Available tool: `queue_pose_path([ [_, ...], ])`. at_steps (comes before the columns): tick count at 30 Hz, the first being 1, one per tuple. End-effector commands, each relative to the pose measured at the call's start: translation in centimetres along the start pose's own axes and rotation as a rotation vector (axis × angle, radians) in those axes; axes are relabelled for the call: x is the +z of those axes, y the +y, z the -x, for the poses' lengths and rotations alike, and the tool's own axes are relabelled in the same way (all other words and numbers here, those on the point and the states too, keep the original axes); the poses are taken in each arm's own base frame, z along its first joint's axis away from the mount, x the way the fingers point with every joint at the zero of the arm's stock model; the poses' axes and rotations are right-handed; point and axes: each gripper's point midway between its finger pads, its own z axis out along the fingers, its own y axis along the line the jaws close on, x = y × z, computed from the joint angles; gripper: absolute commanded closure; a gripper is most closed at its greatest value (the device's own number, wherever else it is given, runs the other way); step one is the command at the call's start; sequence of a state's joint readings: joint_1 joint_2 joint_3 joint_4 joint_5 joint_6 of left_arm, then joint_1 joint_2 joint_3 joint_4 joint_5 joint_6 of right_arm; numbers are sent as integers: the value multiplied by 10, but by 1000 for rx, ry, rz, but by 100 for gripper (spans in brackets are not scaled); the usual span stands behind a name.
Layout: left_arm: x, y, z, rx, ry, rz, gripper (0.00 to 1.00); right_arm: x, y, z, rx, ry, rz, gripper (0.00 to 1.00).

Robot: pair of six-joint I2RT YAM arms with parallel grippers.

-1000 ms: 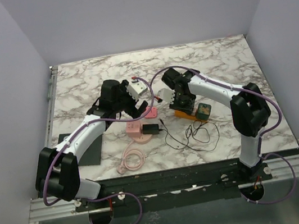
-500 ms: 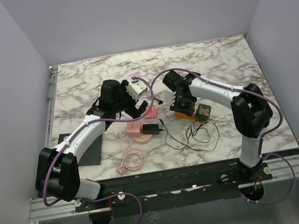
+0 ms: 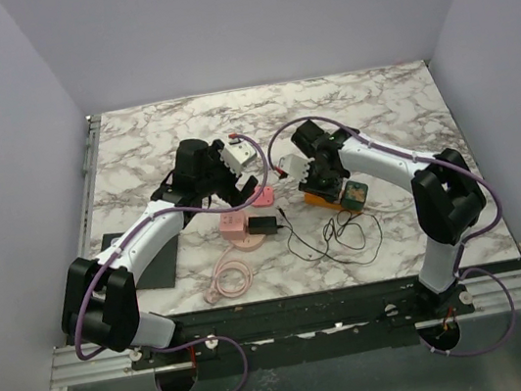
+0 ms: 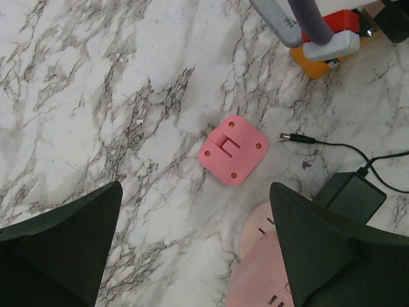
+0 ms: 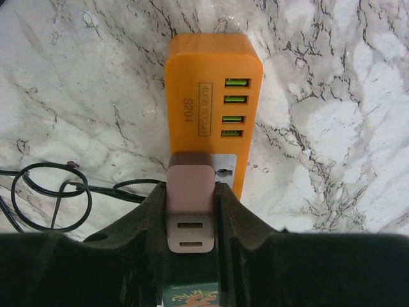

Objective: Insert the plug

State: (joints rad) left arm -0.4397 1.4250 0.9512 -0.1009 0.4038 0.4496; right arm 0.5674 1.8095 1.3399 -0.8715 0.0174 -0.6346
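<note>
A dusty-pink plug block (image 5: 190, 185) with two slots on its face is pinched between my right gripper's (image 5: 190, 199) fingers. It sits over the white socket face (image 5: 229, 171) at the near end of the orange power strip (image 5: 211, 70); how deep it sits I cannot tell. From above, the right gripper (image 3: 310, 180) hangs over that strip (image 3: 326, 199). My left gripper (image 4: 195, 188) is open over bare marble, holding nothing, to the left of the right one (image 3: 240, 191).
A pink square plate (image 4: 233, 149), a pink round base (image 4: 268, 256), and a black adapter (image 4: 350, 195) with a barrel connector (image 4: 297, 137) lie under the left gripper. A green box (image 3: 355, 192) adjoins the strip. A pink cable coil (image 3: 231, 279) and black mat (image 3: 147, 258) lie around.
The right arm has shifted slightly to the right, its elbow swinging outward, with the plug still gripped over the strip. The left arm has not moved.
</note>
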Motion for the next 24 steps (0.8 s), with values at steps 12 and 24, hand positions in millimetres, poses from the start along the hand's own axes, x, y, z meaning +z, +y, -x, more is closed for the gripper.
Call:
queue_pose_path([
  [12, -25, -36, -7, 86, 93, -273, 1, -37, -18, 30, 93, -136, -57, 5],
  [24, -64, -43, -62, 259, 269, -441, 1, -83, -21, 73, 268, -433, -129, 0],
])
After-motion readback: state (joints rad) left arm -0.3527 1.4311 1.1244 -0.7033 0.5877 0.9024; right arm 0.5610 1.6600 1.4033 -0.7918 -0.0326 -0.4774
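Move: The right hand is still closed on the small dusty-pink plug, standing on the orange strip, whose middle is 1 cm back and 4 below. The green adapter is about 5 cm right and 1 back; the flat pink block lies some 16 cm left, 2 ahead. The open left hand has the pink socket cube about 6 cm back, 4 left, 11 below; the black adapter is 7 back, 3 right, the flat block level, 4 right. Up and off the plug goes the right hand: it opens wide, lets go, and climbs about 7.5 cm, drifting left and forward as it tilts. The left hand, fingers wide open, draws back about 5 cm and then also swings left, turning clockwise some 20 degrees, towards the pink socket cube without touching it. ##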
